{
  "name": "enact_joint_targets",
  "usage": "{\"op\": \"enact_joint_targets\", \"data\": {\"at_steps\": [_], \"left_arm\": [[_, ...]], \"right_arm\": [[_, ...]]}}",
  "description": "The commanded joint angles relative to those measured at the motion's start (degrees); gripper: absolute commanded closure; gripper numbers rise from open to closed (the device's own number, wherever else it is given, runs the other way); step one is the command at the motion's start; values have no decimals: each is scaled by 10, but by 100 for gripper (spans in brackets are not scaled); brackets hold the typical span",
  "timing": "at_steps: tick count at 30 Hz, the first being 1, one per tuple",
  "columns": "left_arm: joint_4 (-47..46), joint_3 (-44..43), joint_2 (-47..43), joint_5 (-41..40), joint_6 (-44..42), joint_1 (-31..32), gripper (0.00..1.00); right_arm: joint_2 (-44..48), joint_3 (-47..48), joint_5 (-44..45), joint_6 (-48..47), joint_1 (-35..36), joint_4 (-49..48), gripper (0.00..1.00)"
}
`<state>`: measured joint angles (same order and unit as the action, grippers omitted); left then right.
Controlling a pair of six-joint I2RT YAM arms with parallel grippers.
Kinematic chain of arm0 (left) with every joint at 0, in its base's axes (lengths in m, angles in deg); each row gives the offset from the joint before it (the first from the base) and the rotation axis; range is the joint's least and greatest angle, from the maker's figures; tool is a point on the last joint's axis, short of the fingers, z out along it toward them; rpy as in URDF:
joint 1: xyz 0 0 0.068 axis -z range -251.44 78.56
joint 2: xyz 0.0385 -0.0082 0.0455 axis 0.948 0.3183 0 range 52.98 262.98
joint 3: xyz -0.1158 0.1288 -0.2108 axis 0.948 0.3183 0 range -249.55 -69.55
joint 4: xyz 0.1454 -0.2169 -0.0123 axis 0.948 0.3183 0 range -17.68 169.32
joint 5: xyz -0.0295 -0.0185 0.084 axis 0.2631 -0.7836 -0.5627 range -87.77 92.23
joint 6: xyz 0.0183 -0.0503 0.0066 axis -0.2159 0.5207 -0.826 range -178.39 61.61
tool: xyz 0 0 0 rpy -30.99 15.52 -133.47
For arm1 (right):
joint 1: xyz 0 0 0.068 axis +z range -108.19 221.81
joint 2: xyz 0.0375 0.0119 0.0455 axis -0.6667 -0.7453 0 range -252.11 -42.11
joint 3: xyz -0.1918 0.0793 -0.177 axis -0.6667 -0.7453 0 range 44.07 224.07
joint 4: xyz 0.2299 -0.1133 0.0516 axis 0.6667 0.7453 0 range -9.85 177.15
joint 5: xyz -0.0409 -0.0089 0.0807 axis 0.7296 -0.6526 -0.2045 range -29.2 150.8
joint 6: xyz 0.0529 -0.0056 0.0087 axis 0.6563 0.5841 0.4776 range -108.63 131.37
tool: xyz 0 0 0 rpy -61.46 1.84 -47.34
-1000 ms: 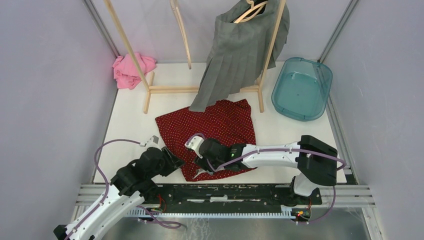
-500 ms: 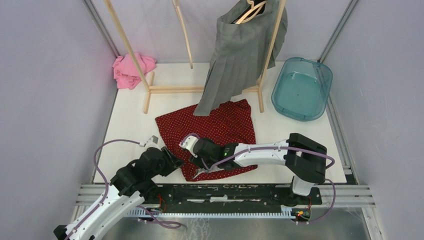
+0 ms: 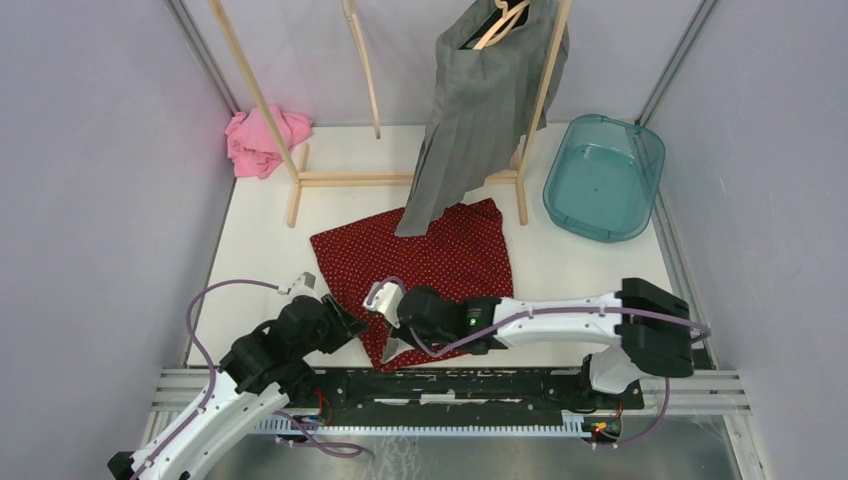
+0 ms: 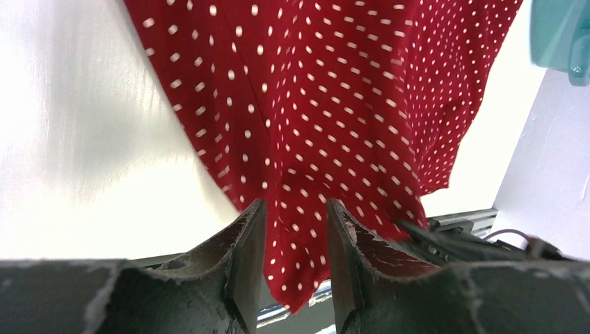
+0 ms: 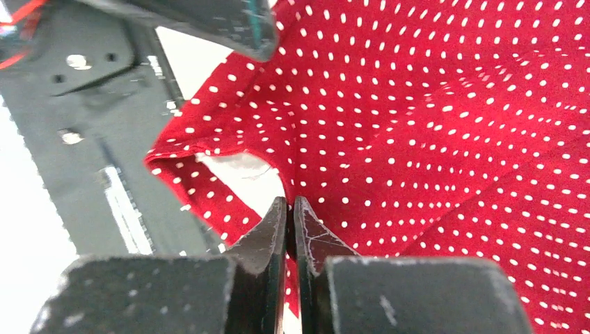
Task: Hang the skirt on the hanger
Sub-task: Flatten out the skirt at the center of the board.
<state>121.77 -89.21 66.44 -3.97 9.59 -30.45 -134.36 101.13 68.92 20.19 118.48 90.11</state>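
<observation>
The red skirt (image 3: pixel 440 255) with white dots lies spread on the white table, its near corner at the front edge. My right gripper (image 3: pixel 394 343) is shut on that near edge; in the right wrist view the fingers (image 5: pixel 289 203) pinch a fold of the skirt (image 5: pixel 431 104). My left gripper (image 3: pixel 345 325) sits at the skirt's near left side. Its jaws (image 4: pixel 296 209) stand apart, with creased red cloth (image 4: pixel 334 90) showing between them. A wooden hanger (image 3: pixel 497 22) hangs on the rack at the back, carrying a grey pleated skirt (image 3: pixel 475 110).
The wooden rack (image 3: pixel 400 178) stands across the back of the table. A pink cloth (image 3: pixel 262 140) lies at the back left and a teal tub (image 3: pixel 605 175) at the back right. The black rail (image 5: pixel 104 139) runs along the near edge.
My right gripper has closed on the skirt's near edge, and its arm has shifted a little. The grey skirt has swung on the hanger. The left arm has not moved.
</observation>
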Motion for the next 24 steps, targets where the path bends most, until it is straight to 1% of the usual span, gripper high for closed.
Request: {"op": "enact_joint_targets", "data": {"at_steps": [1, 4, 10, 11, 14, 16, 20, 22, 24], "left_arm": [[-7, -18, 2, -21, 24, 1, 57], [-9, -22, 8, -24, 22, 1, 57], [-19, -24, 21, -23, 20, 1, 57], [-19, -25, 23, -22, 19, 2, 57], [-19, -29, 27, -24, 15, 1, 57], [-19, -31, 29, -23, 14, 1, 57], [-20, -31, 33, -21, 14, 1, 57], [-24, -30, 34, -19, 12, 1, 57], [-27, -30, 35, -17, 13, 1, 57]], "right_arm": [[92, -24, 7, -1, 34, -11, 91], [107, -35, -10, 14, 51, 17, 90], [70, -63, 24, 61, 82, 39, 89], [62, -69, 26, 72, 82, 37, 87], [53, -85, 36, 103, 83, 40, 64], [73, -90, 54, 121, 83, 52, 54], [148, -100, 72, 135, 82, 78, 37], [172, -96, 90, 139, 79, 98, 33], [180, -91, 89, 139, 70, 115, 33]]}}
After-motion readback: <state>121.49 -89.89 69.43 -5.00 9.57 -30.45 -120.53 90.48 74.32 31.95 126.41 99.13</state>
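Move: Just above the board, about 4 cm up, the right hand already holds the red skirt by its near side; the stretch of the board's near edge it is drawn to lies about 6 cm back and 6 cm right. The skirt's near corner is about 6 cm back and 2 cm left, its middle some 10 cm ahead and 4 cm right. From the left hand, that stretch of edge lies about 8 cm back and 12 cm right. Flicking the pinched side of the red skirt up and back towards the bases, the right hand rises about 4.5 cm, then sweeps down some 8 cm to the near board edge while swinging right. The shut fingers open wide near the bottom and let go of the cloth, and the hand lifts about 3 cm with them spread. ##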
